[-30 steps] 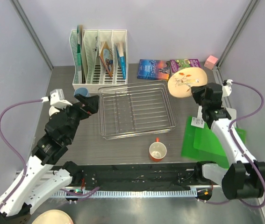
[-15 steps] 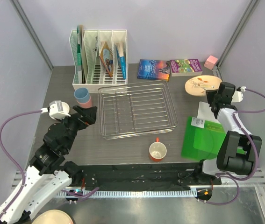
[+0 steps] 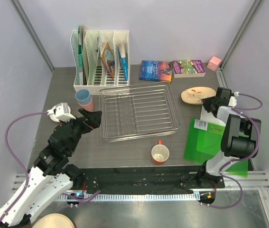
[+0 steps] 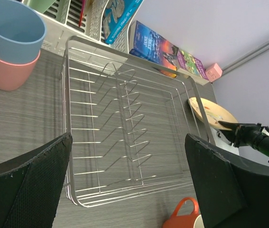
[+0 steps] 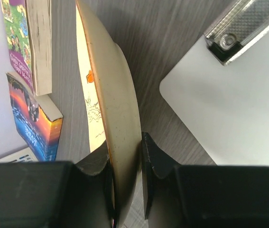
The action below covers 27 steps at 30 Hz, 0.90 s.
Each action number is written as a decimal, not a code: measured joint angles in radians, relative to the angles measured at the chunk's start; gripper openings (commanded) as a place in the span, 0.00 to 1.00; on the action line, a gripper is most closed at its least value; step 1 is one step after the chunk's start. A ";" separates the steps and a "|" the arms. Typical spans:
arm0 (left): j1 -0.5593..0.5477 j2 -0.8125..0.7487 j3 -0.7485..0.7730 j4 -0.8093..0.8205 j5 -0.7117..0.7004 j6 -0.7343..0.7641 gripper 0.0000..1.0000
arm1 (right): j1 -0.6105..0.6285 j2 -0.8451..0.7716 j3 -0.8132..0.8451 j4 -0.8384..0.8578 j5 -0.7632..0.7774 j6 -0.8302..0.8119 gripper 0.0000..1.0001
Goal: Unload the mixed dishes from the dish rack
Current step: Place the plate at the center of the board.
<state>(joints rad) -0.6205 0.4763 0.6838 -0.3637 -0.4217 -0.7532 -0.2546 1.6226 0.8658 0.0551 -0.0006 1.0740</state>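
Note:
The chrome wire dish rack point(image 3: 139, 111) point(image 4: 125, 123) lies empty at the table's middle. To its right, my right gripper point(image 3: 212, 101) point(image 5: 125, 166) is shut on the rim of the beige plate point(image 3: 197, 94) point(image 5: 120, 114), which is held tilted and low over the table. An orange mug point(image 3: 160, 153) point(image 4: 184, 216) stands in front of the rack. The grey-blue cup point(image 3: 82, 96) point(image 4: 11, 28) is nested in the pink cup point(image 3: 88, 104) point(image 4: 6, 71) left of the rack. My left gripper point(image 3: 90, 118) point(image 4: 127, 190) hangs open near the rack's left front, holding nothing.
A white file holder point(image 3: 101, 57) stands behind the rack. Two books point(image 3: 156, 70) point(image 3: 188, 67) and a pink block point(image 3: 214, 62) lie at the back right. Green folders point(image 3: 210, 142) and a white clipboard point(image 3: 208, 116) point(image 5: 229, 109) lie under the right arm. A peach disc point(image 3: 53, 221) shows at the bottom edge.
The right gripper has carried the plate from tilted up beside the rack down to low and still tilted. The left arm has come down a little beside the cups.

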 measured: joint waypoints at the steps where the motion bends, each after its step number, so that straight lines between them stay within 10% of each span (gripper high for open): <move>1: 0.000 0.002 -0.003 0.000 0.001 -0.002 1.00 | 0.000 0.010 0.000 0.005 -0.007 0.003 0.01; 6: 0.000 0.026 -0.008 -0.001 0.011 -0.008 1.00 | 0.001 0.047 0.034 0.017 -0.027 -0.006 0.01; 9: 0.000 0.040 -0.008 -0.003 0.014 -0.014 1.00 | 0.007 0.064 0.057 0.010 -0.028 -0.018 0.33; 13: 0.000 0.054 -0.008 -0.010 0.021 -0.025 1.00 | 0.021 0.082 0.107 -0.023 -0.028 -0.037 0.53; 27: 0.000 0.069 -0.008 -0.022 0.047 -0.037 1.00 | 0.081 0.078 0.196 -0.280 0.138 -0.175 0.66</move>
<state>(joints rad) -0.6205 0.5453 0.6762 -0.3855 -0.3744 -0.7902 -0.1738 1.7004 1.0622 -0.2245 0.1375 0.8986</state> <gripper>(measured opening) 0.996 0.647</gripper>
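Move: The plate is held by its near rim in the right hand, face up and slanting forward and down; its middle is about 4 cm ahead, 3 cm left and 3 cm below. Its bare table spot is some 4 cm ahead, 4 cm left and 6 cm down. The purple book lies 18 cm ahead and 8 cm left, the clipboard 8 cm back and 9 cm right, and the rack's middle 34 cm left and 6 cm back. From the left hand, the plate is about 23 cm ahead, 50 cm right and 23 cm below. The right hand, still gripping the plate's near rim, eases forward about 2.5 cm over the table to the right of the rack, then opens its fingers from a narrow grip to well over half while drawing back as far and sinking slightly. As it draws back, the wrist tips the fingers some 15 degrees further down with a slight roll, leaving the rim loose between the spread fingers, while the empty left hand, wide open, sinks about 2.5 cm near the rack. ##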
